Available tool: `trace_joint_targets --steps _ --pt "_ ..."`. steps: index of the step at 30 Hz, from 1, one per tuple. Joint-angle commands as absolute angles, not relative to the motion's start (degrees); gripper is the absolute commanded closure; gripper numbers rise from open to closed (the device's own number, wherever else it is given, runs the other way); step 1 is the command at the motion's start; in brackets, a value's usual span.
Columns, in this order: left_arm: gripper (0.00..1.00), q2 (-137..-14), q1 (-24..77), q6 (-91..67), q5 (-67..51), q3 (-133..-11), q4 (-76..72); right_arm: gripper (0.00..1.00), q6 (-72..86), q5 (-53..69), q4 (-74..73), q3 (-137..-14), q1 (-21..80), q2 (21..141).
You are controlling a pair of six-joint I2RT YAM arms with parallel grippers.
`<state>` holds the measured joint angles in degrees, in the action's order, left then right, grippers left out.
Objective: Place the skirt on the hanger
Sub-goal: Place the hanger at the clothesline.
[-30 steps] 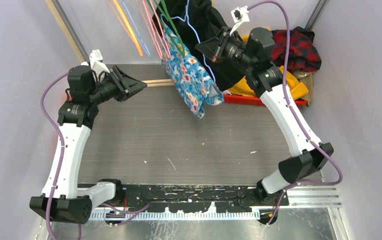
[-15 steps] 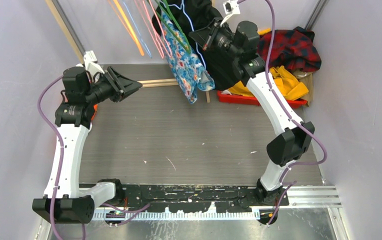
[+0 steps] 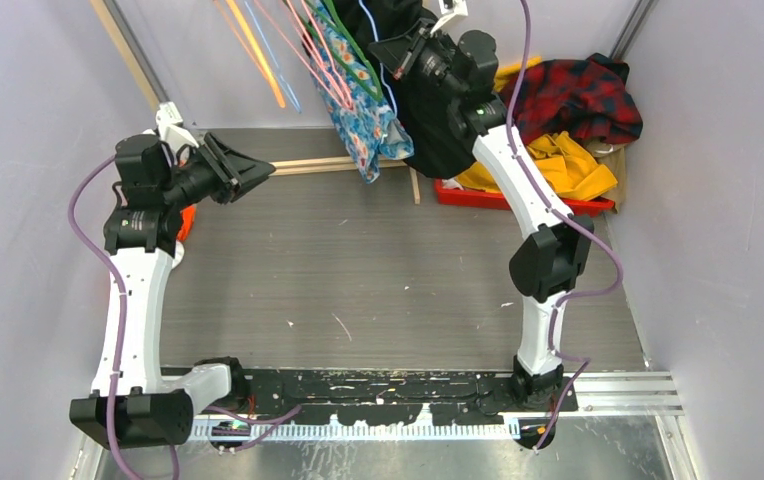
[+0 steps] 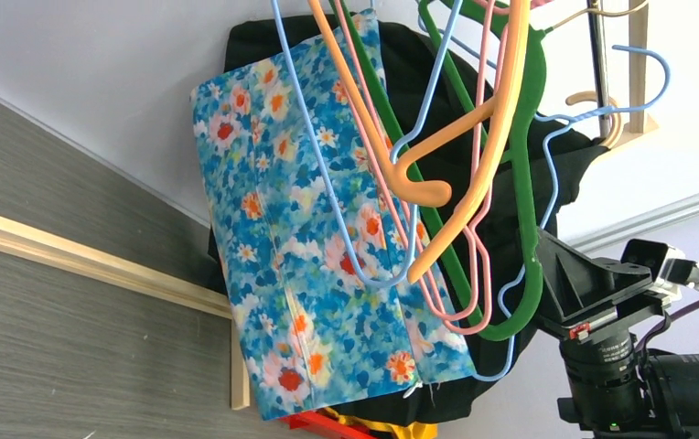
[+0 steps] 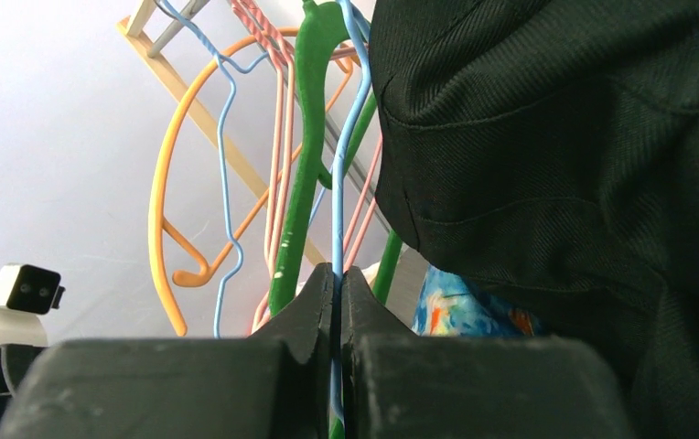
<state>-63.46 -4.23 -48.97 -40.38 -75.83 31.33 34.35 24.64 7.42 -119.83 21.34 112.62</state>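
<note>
The skirt [image 3: 358, 120], blue with red, orange and white flowers, hangs folded at the back of the table, in front of a big black coat [image 3: 448, 130]. In the left wrist view the skirt [image 4: 327, 274] hangs flat behind several coloured hangers. My right gripper [image 3: 390, 52] is high at the back, shut on a thin blue wire hanger [image 5: 338, 210]. That wire runs between its closed fingers [image 5: 309, 311], with a corner of the skirt [image 5: 469, 311] just behind. My left gripper [image 3: 258, 175] hovers to the left of the skirt, open and holding nothing.
Orange, pink and green hangers [image 3: 278, 60] crowd the rack beside the skirt. A red bin [image 3: 518, 200] with yellow cloth [image 3: 568, 165] and a red plaid garment [image 3: 583, 95] sits at the back right. A wooden strip [image 3: 308, 165] lies across the back of the table.
My right arm has swung back and left, carrying the hanger and skirt toward the rack. My left arm has drawn slightly left.
</note>
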Motion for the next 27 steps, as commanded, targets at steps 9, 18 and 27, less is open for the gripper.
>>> trace_joint_targets --steps 9,18,27 --pt "0.64 -63.2 -6.2 -47.8 -42.9 -75.4 28.6 0.99 39.4 24.9 16.4 -130.0 21.0 118.1" --pt "0.64 -63.3 -6.2 -48.2 -43.2 -74.5 27.5 0.99 39.4 26.5 11.9 -132.7 21.0 120.7" --pt "0.64 -63.5 -6.3 -48.7 -43.3 -73.8 26.6 0.85 35.6 25.3 7.0 -122.1 21.4 114.5"
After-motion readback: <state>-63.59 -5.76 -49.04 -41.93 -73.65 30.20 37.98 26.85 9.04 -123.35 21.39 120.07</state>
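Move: The right hand already pinches the near arm of the blue hanger; the spot on the clothesline rod for its hook is about 13 cm ahead, 4 cm to the left and 13 cm up. The flowered skirt hangs some 3 cm ahead, 4 cm left and 20 cm below, the green hangers about 4 cm ahead and 6 cm left, the black skirt roughly 6 cm ahead and 6 cm right, 18 cm below. From the left hand, that rod spot is some 30 cm ahead, 20 cm right and 22 cm up. With the fingers still shut on the near arm of the blue hanger, the right hand eases some 3 cm forward and 2 cm left between the green hangers and the black skirt, already sinking as it goes, to carry the hook over the rod. The forward reach then stops and, after a brief check, the hand sinks faster, about 4 cm down in all with the fingertips tipping slightly downward, to set the hook on the rod. ##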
